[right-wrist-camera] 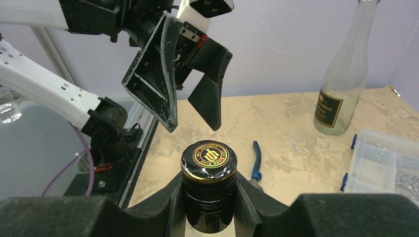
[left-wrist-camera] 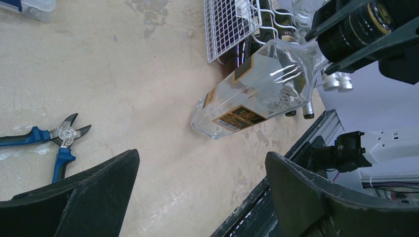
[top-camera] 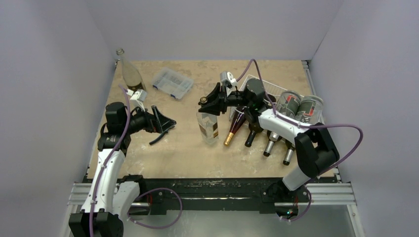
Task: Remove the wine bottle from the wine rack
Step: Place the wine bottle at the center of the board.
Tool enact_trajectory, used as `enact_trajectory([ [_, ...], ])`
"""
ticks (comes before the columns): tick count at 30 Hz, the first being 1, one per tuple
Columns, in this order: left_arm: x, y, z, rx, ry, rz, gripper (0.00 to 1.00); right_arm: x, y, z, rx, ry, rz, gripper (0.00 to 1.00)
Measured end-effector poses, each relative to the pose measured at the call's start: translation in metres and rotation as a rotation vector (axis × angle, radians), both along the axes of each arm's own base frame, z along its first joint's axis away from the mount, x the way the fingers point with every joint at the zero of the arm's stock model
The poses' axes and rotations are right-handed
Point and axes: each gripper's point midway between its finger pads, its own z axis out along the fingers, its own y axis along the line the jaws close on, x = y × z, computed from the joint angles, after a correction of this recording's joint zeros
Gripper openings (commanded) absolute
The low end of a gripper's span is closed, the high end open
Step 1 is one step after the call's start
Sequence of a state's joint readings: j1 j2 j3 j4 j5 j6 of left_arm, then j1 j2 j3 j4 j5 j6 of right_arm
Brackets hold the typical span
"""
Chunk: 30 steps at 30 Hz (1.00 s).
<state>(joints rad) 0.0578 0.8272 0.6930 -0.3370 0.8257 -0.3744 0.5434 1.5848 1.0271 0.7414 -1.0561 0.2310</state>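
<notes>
A clear square wine bottle [top-camera: 208, 127] with gold labels and a black cap [right-wrist-camera: 208, 159] is held tilted just above the table, just left of the white wire wine rack [top-camera: 261, 82]. My right gripper [top-camera: 206, 102] is shut on its black neck just under the cap [right-wrist-camera: 208, 195]. In the left wrist view the bottle [left-wrist-camera: 257, 91] has its base just above the table top, in front of the rack [left-wrist-camera: 230, 24]. My left gripper [top-camera: 165, 123] hangs open and empty to the bottle's left, its jaws wide [left-wrist-camera: 201, 158].
Several dark bottles [top-camera: 251, 134] lie in the rack, necks toward the near edge. Two clear ones [top-camera: 298, 105] rest on top. Blue pliers [left-wrist-camera: 59, 140] lie near the left gripper. A clear plastic box [top-camera: 172, 83] and a tall clear bottle [top-camera: 129, 74] stand at the back left.
</notes>
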Motion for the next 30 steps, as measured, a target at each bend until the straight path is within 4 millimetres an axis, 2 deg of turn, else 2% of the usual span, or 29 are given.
enact_trajectory([
  [12,0.0,0.0,0.0,0.0,0.0,0.0,1.0,-0.008,-0.004,-0.018,0.031,-0.05,0.006,0.23],
  [16,0.0,0.0,0.0,0.0,0.0,0.0,1.0,-0.007,-0.004,-0.021,0.027,-0.073,0.001,0.35],
  [21,0.0,0.0,0.0,0.0,0.0,0.0,1.0,-0.006,-0.005,-0.028,0.014,-0.084,-0.005,0.43],
  [26,0.0,0.0,0.0,0.0,0.0,0.0,1.0,-0.005,-0.006,-0.019,0.026,-0.13,-0.022,0.6],
  [30,0.0,0.0,-0.001,0.0,0.001,-0.001,1.0,-0.006,-0.008,-0.015,0.023,-0.153,-0.029,0.69],
])
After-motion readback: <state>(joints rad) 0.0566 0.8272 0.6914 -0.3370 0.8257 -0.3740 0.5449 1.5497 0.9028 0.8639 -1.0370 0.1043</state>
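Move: Straight below the right hand, which still grips the clear wine bottle by its capped neck, the target spot on the board lies about 27 cm down, roughly 1 cm back and 1 cm to the right. The dark red bottle lies some 14 cm right and 7 cm ahead of the hand, 20 cm lower; the pliers are about 20 cm left, 3 cm ahead, at board level. From the idle left hand the spot is about 17 cm right, 3 cm ahead and 21 cm down. Lowering the bottle by its neck, the right hand sinks about 2.5 cm towards the board, easing back slightly and slowing as it nears the bottom. Then its fingers open to nearly twice their gap and let go of the neck while the hand lifts about 1 cm; over the whole move the hand rolls some 10 degrees, its top tipping back towards the base. ##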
